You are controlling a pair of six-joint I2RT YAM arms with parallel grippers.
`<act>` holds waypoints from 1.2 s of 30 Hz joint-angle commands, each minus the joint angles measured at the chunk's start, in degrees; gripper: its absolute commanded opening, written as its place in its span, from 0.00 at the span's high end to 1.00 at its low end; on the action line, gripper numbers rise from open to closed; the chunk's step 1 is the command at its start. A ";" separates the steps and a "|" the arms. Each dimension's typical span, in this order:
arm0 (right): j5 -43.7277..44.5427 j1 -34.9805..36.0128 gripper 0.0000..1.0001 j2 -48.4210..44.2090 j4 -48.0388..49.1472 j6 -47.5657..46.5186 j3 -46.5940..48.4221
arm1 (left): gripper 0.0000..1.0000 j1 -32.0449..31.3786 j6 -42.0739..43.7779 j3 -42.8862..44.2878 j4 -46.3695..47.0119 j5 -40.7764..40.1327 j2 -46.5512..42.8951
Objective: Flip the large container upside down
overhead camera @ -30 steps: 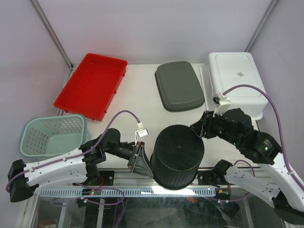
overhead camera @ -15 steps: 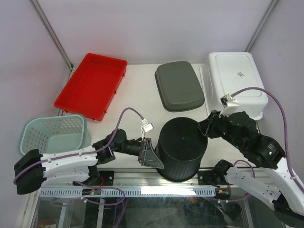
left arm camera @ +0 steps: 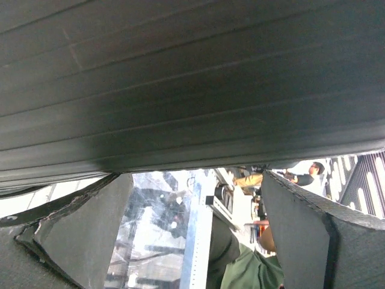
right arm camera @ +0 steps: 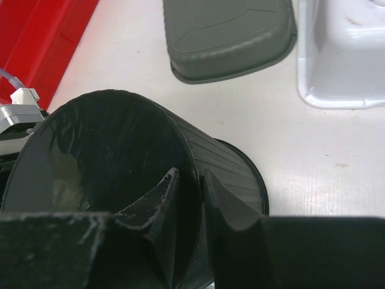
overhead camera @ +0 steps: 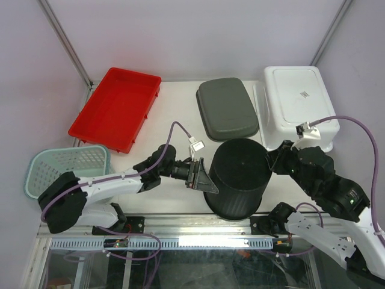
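Observation:
The large container [overhead camera: 239, 174] is a black ribbed bucket. It stands near the table's front edge with its flat base facing up and its wider rim down. My right gripper [overhead camera: 272, 160] is at its right upper edge. In the right wrist view its fingers [right arm camera: 191, 173] pinch the edge of the base [right arm camera: 102, 156], one on the flat face and one on the ribbed wall. My left gripper [overhead camera: 203, 176] is open against the container's left side. In the left wrist view the ribbed wall [left arm camera: 192, 78] fills the top, and nothing lies between the spread jaws [left arm camera: 194, 177].
A red tray [overhead camera: 114, 108] lies at the back left. A grey dish [overhead camera: 227, 108] lies bottom up at the back centre, and a white tub [overhead camera: 298, 102] lies bottom up at the back right. A teal basket [overhead camera: 63, 171] sits off the table's left edge.
The container has shifted back and to the right, away from the front edge. My left arm has stretched right along with it. The right jaws have narrowed onto the base edge.

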 commanded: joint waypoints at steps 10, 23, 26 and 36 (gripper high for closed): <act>5.62 1.20 0.77 -3.45 -14.85 10.18 6.72 | 0.05 -0.81 6.64 23.26 10.00 1.19 26.39; 11.81 1.14 0.29 0.03 -18.85 8.76 14.08 | 0.04 -1.90 14.00 27.60 -2.95 -1.55 22.61; 14.67 1.14 0.23 0.78 -19.37 8.66 16.08 | 0.03 -1.91 14.20 26.07 -3.47 -2.39 21.45; 23.70 1.15 0.16 -0.48 -26.70 12.55 24.19 | 0.03 -0.93 14.16 24.85 -5.00 -3.54 20.05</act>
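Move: The big black container already stands bottom-up between my hands. Its middle is about 12 cm to the right of my left hand, roughly level fore-and-aft and 5 cm lower. From my right hand, at its top edge, the middle lies some 10 cm left, 4 cm back and 14 cm down. The dark green tray sits about 30 cm farther out than the container. The white bin is some 26 cm ahead of my right hand and 13 cm to its right, lower down. With the container still between my hands, I shift it right: my open left hand, at its left wall, pushes about 9 cm right and 6 cm forward. My right hand travels with it, its nearly shut fingers at the top edge, then opens wide and comes free, ending some 10 cm right, 5 cm higher and a little back, turned about 20 degrees clockwise. ##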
